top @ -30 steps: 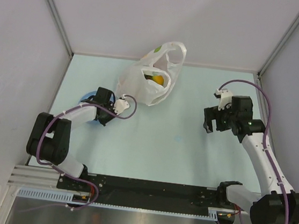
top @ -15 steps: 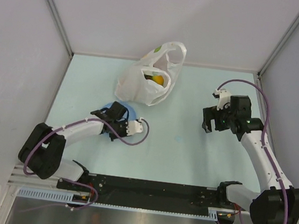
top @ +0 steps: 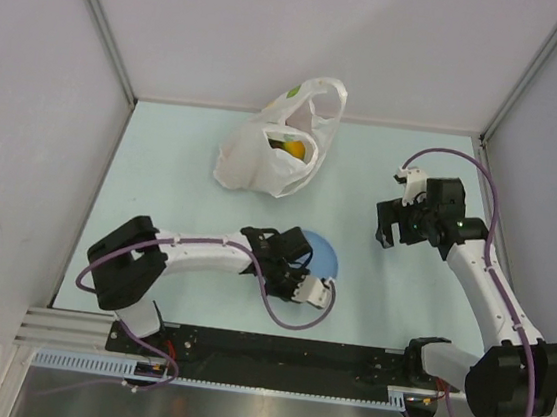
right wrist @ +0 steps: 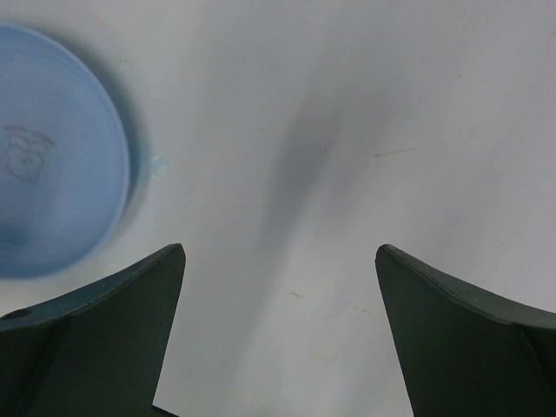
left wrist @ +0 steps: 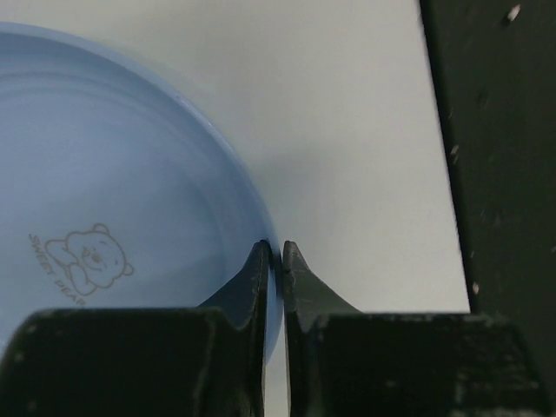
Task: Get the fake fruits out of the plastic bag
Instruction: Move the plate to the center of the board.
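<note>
The plastic bag (top: 270, 152) lies crumpled at the back of the table with its mouth open. A yellow-orange fake fruit (top: 293, 149) shows inside it; a dark green one shows beside it. My left gripper (top: 296, 262) is shut on the rim of the round blue plate (top: 323, 256) near the table's front middle. In the left wrist view the fingertips (left wrist: 275, 252) pinch the plate's edge (left wrist: 113, 174). My right gripper (top: 389, 224) is open and empty over bare table at the right, and its wrist view (right wrist: 280, 252) shows the plate (right wrist: 52, 174) at the far left.
The black base rail (left wrist: 504, 174) runs along the table's near edge, close to the left gripper. White walls with metal corner posts (top: 103, 23) close in the left, back and right sides.
My left arm has swept from the left side to the front middle, dragging the blue plate with it. The right arm and the bag have barely moved.
</note>
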You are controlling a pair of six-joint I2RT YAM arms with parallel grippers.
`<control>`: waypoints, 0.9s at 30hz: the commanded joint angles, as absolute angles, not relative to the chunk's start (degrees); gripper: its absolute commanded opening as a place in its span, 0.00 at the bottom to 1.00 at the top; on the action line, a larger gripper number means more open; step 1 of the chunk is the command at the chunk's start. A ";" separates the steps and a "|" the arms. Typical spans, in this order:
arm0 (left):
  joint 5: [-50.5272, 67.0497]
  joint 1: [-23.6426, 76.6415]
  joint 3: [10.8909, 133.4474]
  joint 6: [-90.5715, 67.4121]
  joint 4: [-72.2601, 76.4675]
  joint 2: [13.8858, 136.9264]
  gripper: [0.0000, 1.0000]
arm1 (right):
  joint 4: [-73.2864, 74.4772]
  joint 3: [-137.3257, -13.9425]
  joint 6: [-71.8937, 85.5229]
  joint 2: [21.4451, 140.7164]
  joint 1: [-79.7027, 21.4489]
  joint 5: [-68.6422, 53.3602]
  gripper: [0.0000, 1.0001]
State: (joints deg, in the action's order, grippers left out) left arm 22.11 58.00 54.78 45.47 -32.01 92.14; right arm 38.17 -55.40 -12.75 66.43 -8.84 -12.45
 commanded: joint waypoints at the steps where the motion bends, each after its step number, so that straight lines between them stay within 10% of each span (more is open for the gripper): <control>1: 30.58 62.83 57.13 42.28 -29.72 95.09 0.04 | 36.30 -55.46 -13.10 66.71 -8.96 -11.95 0.96; 5: 30.24 65.91 58.36 39.29 -28.65 96.76 0.09 | 36.56 -55.46 -11.95 65.14 -9.05 -12.57 0.96; 13: 22.50 64.16 62.39 38.76 -36.37 89.58 0.66 | 34.63 -54.14 -9.94 61.09 -8.61 -13.88 0.96; 27: 10.98 43.61 114.42 20.93 -52.82 91.92 0.76 | 25.32 -77.85 3.34 73.19 -10.10 -24.78 0.93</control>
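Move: My left hand already pinches the near rim of the plate, whose middle is about 9 cm ahead of the fingers, about level sideways and 1 cm lower. The plastic bag with the fruits stands well beyond the plate, some 40 cm ahead of this hand, 10 cm to its left and 6 cm above. From my open right hand the plate's middle lies about 20 cm left, 6 cm back and 13 cm down. Keeping the rim pinched, I draw the plate low over the board with my left hand, back and right by about 4 cm each way. There I open the fingers and let go of the rim, then climb fast some 34 cm while reaching forward, the fingers swinging up towards the right. Late on, my open right hand rises about 11 cm, easing forward and left. ##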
